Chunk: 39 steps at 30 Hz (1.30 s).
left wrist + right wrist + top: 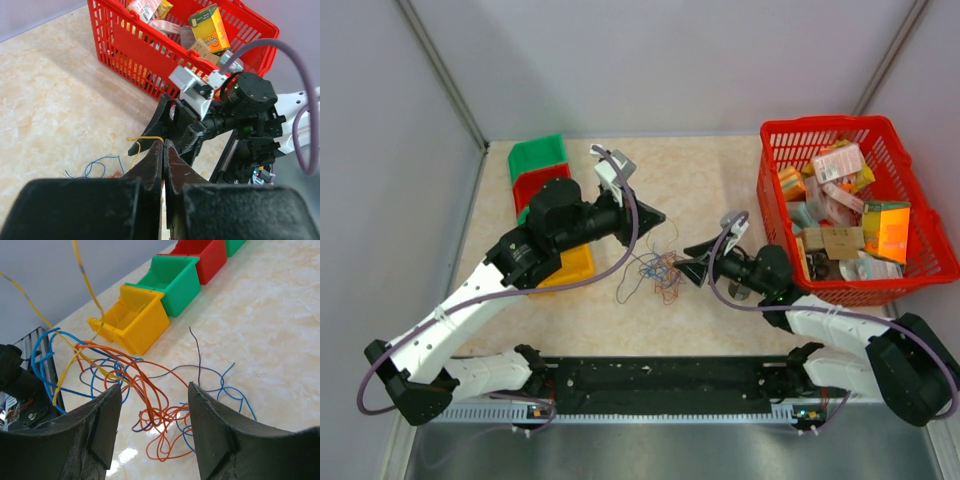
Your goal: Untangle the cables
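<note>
The cables (656,270) lie as a loose tangle of thin blue, orange and purple wires on the table between my two grippers. My left gripper (653,215) hangs above them, shut on a thin yellow cable (144,138) that leaves its fingertips. My left gripper (164,144) shows closed in the left wrist view. The yellow cable (84,281) rises slack out of the tangle (161,416) in the right wrist view. My right gripper (694,268) is open, low at the tangle's right side. Its jaws (155,387) stand wide apart over the orange loops, holding nothing.
A red basket (772,200) full of packets stands at the right, close behind my right arm. Green (540,152), red (532,186) and yellow (576,266) bins stand in a row at the left, under my left arm. The bins also show in the right wrist view (134,316).
</note>
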Motion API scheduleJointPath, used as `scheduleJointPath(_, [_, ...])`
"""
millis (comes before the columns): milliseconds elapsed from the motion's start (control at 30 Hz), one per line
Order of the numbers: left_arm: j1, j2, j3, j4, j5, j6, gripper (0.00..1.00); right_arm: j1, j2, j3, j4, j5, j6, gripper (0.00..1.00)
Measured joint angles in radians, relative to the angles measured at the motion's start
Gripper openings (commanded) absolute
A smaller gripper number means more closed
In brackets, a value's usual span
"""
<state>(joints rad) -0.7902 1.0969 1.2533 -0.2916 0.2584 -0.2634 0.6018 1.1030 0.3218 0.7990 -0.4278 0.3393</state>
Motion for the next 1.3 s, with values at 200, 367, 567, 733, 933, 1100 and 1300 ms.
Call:
scheduleJointPath(200, [0.0, 0.001, 0.0, 0.001, 0.043, -0.008, 0.0, 0.005, 0.079, 0.016, -0.018, 0.008, 0.0, 0.46])
scheduleJointPath(367, [0.0, 0.0, -0.012, 0.029, 0.078, -0.041, 0.0, 0.022, 0.101, 0.021, -0.019, 0.007, -0.001, 0.46])
scheduleJointPath(567, [0.0, 0.0, -0.023, 0.053, 0.097, -0.067, 0.0, 0.057, 0.1, 0.021, -0.018, 0.012, -0.023, 0.27])
scheduleJointPath(733, [0.0, 0.0, -0.023, 0.057, 0.097, -0.073, 0.0, 0.07, 0.091, 0.022, -0.027, 0.051, -0.039, 0.0])
scheduleJointPath(933, [-0.003, -0.017, 0.04, -0.032, -0.08, -0.016, 0.0, 0.076, 0.089, 0.063, -0.155, 0.288, -0.04, 0.0])
scheduleJointPath(1100, [-0.003, -0.202, 0.044, -0.047, -0.377, 0.067, 0.0, 0.076, 0.143, 0.159, -0.336, 0.552, -0.023, 0.0])
scheduleJointPath(1300, [-0.003, -0.429, 0.147, 0.023, -0.646, 0.237, 0.0, 0.069, 0.231, 0.238, -0.492, 0.727, 0.011, 0.0])
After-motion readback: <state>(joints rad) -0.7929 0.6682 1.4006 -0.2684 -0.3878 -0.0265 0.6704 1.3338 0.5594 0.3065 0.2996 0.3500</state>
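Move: The cable tangle hangs by its yellow cable from my closed left fingers, centred some 23 cm below that hand, 3 cm to its right and 2 cm farther out. The green tray is about 26 cm left, 8 cm farther out and 33 cm below it. From my open right hand, the tangle's orange strands are about 4 cm left, level fore and aft, 4 cm lower; the can is roughly 14 cm right, 4 cm back, 9 cm down. With the orange strands at my right fingertips, I dip that hand about 3 cm, ease it slightly left and pinch them shut while my left keeps its grip on the yellow cable. Then I pull apart: right hand forward, right and down, swinging clockwise; left hand fast leftwards and up, about 20 cm each way, turning counter-clockwise and tipping its fingers up. ##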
